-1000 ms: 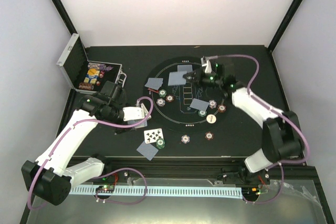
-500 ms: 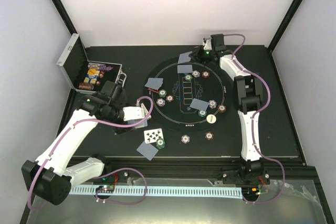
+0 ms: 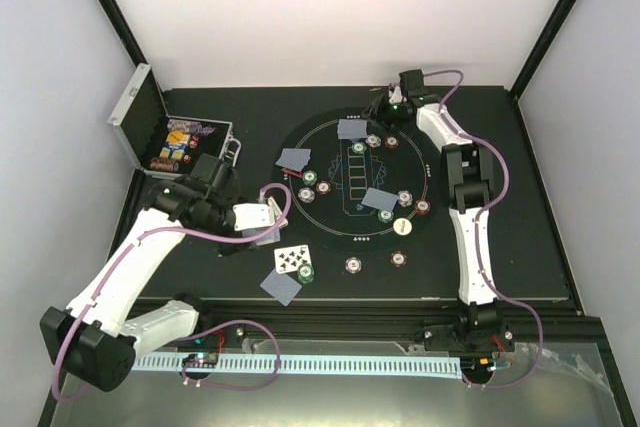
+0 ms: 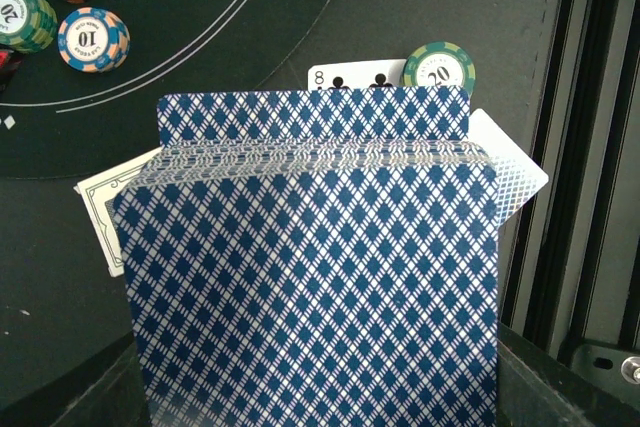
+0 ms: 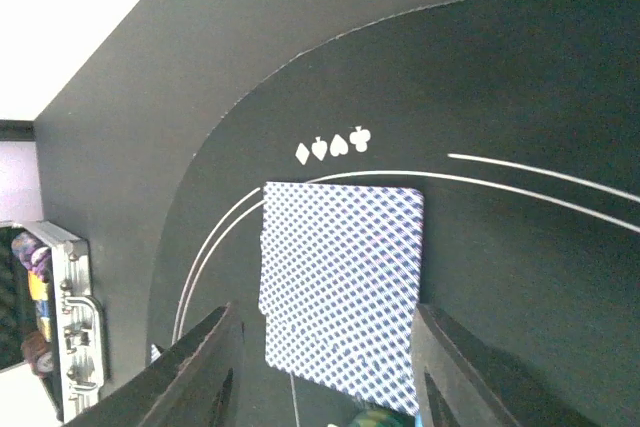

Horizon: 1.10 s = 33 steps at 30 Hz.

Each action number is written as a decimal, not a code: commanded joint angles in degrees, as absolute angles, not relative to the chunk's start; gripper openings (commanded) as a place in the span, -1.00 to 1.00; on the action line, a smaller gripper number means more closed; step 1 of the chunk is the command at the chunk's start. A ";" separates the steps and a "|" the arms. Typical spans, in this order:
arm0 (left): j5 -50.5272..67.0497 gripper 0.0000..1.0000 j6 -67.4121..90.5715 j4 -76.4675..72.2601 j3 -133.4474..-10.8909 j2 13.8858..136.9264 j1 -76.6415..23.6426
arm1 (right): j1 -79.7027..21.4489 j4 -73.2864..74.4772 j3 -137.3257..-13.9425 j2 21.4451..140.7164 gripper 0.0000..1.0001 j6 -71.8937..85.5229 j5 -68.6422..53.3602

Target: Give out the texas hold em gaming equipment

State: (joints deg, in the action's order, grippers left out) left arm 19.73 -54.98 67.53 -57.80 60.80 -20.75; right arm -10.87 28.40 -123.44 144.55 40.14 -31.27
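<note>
My left gripper (image 3: pixel 262 219) is shut on a deck of blue-backed playing cards (image 4: pixel 310 277) that fills the left wrist view and hides its fingers. My right gripper (image 5: pixel 330 387) is open at the far edge of the round mat (image 3: pixel 330 217). A face-down card (image 5: pixel 340 292) lies flat on the mat between its spread fingers (image 5: pixel 205 367), touching neither. That card (image 3: pixel 351 129) also shows from above, beside two chips (image 3: pixel 373 141). More face-down cards (image 3: pixel 294 158) and chips (image 3: pixel 310 178) lie around the mat. A face-up card (image 3: pixel 291 258) lies under a green chip (image 3: pixel 304 272).
The open silver case (image 3: pixel 150 132) with more chips stands at the far left. A white disc (image 3: pixel 402 226) and two chips (image 3: pixel 352 265) lie on the mat's near side. A black rail (image 3: pixel 400 307) runs along the table's near edge.
My right arm swung from the middle of the mat to its far edge, and its jaws opened, leaving the card on the mat. The left arm kept still.
</note>
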 commanded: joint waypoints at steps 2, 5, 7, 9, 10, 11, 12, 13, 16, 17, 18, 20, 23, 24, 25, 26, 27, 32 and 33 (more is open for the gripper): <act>20.36 -0.97 -54.50 69.38 -60.12 58.97 -20.83 | -10.06 34.07 -120.01 134.80 0.06 36.10 -27.56; 20.10 -0.97 -54.59 69.44 -59.71 58.51 -20.83 | -10.89 31.05 -108.81 124.69 0.20 35.62 -28.33; 20.33 -0.97 -54.51 69.35 -59.76 58.31 -20.83 | -12.24 27.71 -99.42 117.28 0.36 35.77 -28.76; 20.95 -0.97 -54.43 69.50 -59.98 58.11 -20.90 | -14.58 22.16 -88.76 109.49 0.47 36.89 -30.02; 21.34 -0.97 -54.42 69.52 -60.07 57.96 -20.84 | -16.18 19.47 -83.32 105.34 0.52 37.83 -30.80; 21.61 -0.97 -54.45 69.55 -60.11 57.94 -20.83 | -17.89 17.25 -78.30 101.71 0.56 38.57 -31.25; 21.88 -0.97 -54.25 69.53 -60.16 57.81 -20.83 | -19.77 15.81 -74.19 97.92 0.59 39.41 -31.54; 22.08 -0.97 -54.23 69.54 -59.97 57.68 -20.83 | -21.93 13.56 -69.75 94.45 0.63 40.41 -31.92; 22.19 -0.97 -54.26 69.43 -59.20 57.32 -20.92 | -29.05 7.49 -58.74 85.23 0.73 45.05 -32.24; 22.11 -0.97 -54.23 69.48 -58.96 57.29 -20.92 | -31.57 5.97 -56.23 82.83 0.76 46.80 -31.89; 21.96 -0.97 -54.28 69.40 -58.82 57.28 -20.92 | -34.20 4.44 -53.74 80.53 0.78 48.86 -31.52; 21.72 -0.97 -54.16 69.29 -58.60 57.30 -20.92 | -38.95 1.20 -49.83 77.05 0.80 52.50 -30.60; 21.77 -0.97 -54.14 69.36 -58.49 57.24 -20.98 | -44.51 -4.49 -45.39 73.65 0.81 57.16 -29.20; 21.89 -0.97 -54.14 69.35 -58.49 57.26 -21.00 | -46.14 -5.37 -44.86 73.28 0.82 57.70 -28.31; 22.08 -0.97 -54.16 69.42 -58.47 57.22 -21.01 | -47.68 -5.89 -44.71 73.33 0.83 58.10 -27.68; 22.27 -0.97 -54.22 69.50 -58.53 57.25 -21.01 | -49.25 -6.36 -44.84 73.80 0.84 58.37 -27.34; 22.46 -0.97 -54.32 69.52 -58.53 57.29 -21.08 | -50.38 -6.79 -45.13 74.54 0.85 58.59 -27.19; 22.66 -0.97 -54.41 69.57 -58.73 57.28 -21.09 | -55.03 -8.56 -48.85 80.41 0.87 58.54 -26.92; 22.66 -0.97 -54.51 69.58 -58.71 57.25 -21.09 | -55.69 -9.00 -49.70 81.89 0.88 58.61 -27.16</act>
State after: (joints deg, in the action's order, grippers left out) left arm 20.84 -54.76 68.62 -58.00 58.08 -20.78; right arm -53.10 -4.47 -46.37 77.69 57.28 -28.53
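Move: The deck pinched in the left hand lies about 44 cm back, 26 cm left and 12 cm above the right hand; it is between the left hand's own fingertips. Right by the right hand, the laid cards at the far rim are 5 cm left and 3 cm back, a little below. Near the deck, but down on the table, the card box is 11 cm farther out than it, and the clubs card 4 cm to its right and level with it. The left hand keeps its pinch on the deck, rising only about a centimetre, while the empty right hand leaves the cards just laid at the far rim. It lifts roughly 13 cm, sweeps some 40 cm back and then also left, in over the mat to stop short of the deck's right side, turning about 30 degrees counter-clockwise as its half-open fingers spread nearly fully. ##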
